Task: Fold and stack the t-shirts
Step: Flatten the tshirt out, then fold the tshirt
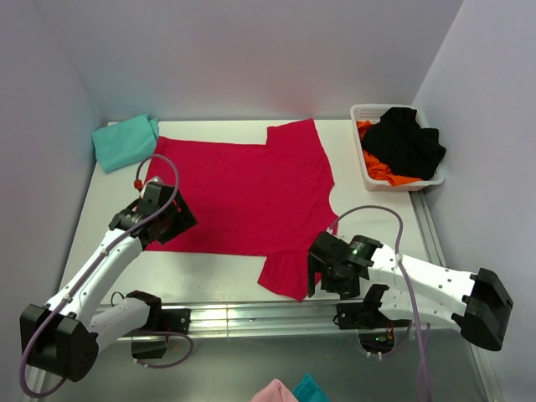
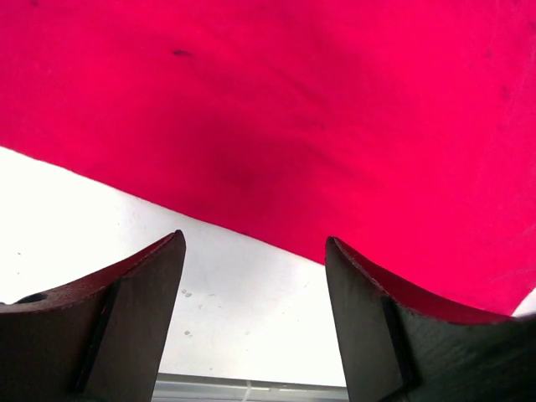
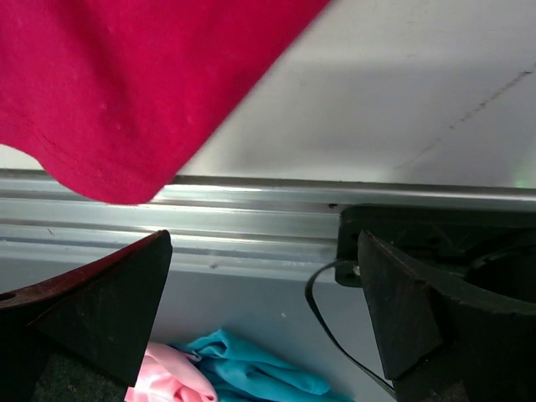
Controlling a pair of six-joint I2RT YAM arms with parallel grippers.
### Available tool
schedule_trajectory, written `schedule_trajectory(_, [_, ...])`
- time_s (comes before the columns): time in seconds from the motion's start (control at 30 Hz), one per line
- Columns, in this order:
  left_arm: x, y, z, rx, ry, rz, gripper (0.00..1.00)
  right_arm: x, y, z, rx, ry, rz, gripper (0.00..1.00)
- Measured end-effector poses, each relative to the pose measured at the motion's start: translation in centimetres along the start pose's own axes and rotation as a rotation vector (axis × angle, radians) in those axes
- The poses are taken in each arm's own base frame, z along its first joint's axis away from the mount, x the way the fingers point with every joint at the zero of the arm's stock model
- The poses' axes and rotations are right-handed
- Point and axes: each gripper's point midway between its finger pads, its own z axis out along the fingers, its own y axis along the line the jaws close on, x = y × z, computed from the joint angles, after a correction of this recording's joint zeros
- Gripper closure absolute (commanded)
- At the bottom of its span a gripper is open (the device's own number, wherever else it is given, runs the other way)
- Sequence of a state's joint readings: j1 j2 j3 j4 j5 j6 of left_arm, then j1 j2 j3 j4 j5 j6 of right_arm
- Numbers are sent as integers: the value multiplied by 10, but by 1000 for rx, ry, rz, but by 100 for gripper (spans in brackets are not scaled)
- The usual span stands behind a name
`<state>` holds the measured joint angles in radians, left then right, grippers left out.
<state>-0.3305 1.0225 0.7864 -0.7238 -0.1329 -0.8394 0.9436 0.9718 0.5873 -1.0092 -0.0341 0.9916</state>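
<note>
A large crimson t-shirt lies spread flat across the white table, one sleeve toward the back and one at the front edge. A folded teal t-shirt rests at the back left corner. My left gripper hovers at the red shirt's near left hem. In the left wrist view it is open over bare table, with the red hem just beyond the fingertips. My right gripper is open beside the front sleeve. The right wrist view shows the sleeve corner ahead of it, with nothing between the jaws.
A white basket at the back right holds black cloth and orange cloth. An aluminium rail runs along the table's front edge. Pink cloth and turquoise cloth lie on the floor below it.
</note>
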Motion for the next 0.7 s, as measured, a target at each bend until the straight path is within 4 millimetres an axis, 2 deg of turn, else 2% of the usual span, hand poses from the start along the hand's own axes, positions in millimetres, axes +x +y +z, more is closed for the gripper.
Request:
schedule_trajectory(0.17, [2,8,3,-49,1,-34,28,-4,11,9,-23,-6,43,2])
schedule_trajectory(0.4, [-1,19,2,-119,-14,-35,26,-11,27,34,12,15,49,3])
schedule_trajectory(0.57, [-7,20,4,-139,-28,-33,27,-12,37,40,6,23,54,17])
schedule_trajectory(0.6, [-7,21,5,-148,-27,-31,27,-12,39,41,1,21,56,23])
schedule_trajectory(0.67, [-6,23,7,-161,-22,-31,28,-13,41,41,0,21,60,27])
schedule_trajectory(0.7, [-6,24,8,-165,-21,-31,28,-13,42,42,1,23,60,33])
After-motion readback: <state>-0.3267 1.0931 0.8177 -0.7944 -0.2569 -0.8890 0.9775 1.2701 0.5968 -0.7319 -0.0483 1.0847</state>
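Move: The red t-shirt's near sleeve ends in a corner at the rail, about 7 cm left of the right hand, level with it front to back and some 5 cm below. The cuff's other end lies about 20 cm left and 4 cm ahead of that hand; the armpit is roughly 18 cm left and 13 cm ahead. From the left hand the sleeve corner is about 19 cm back, 35 cm right and 12 cm down. The sleeve corner is what the right hand closes in on: from beside it, wide open and pointing down, the hand slides about 5 cm left, sinking some 3 cm and easing slightly forward. Once low, it starts to close, its fingers still well apart around the sleeve's slanting edge. The left hand, part open over the shirt, drifts about 2 cm left and a little down. ##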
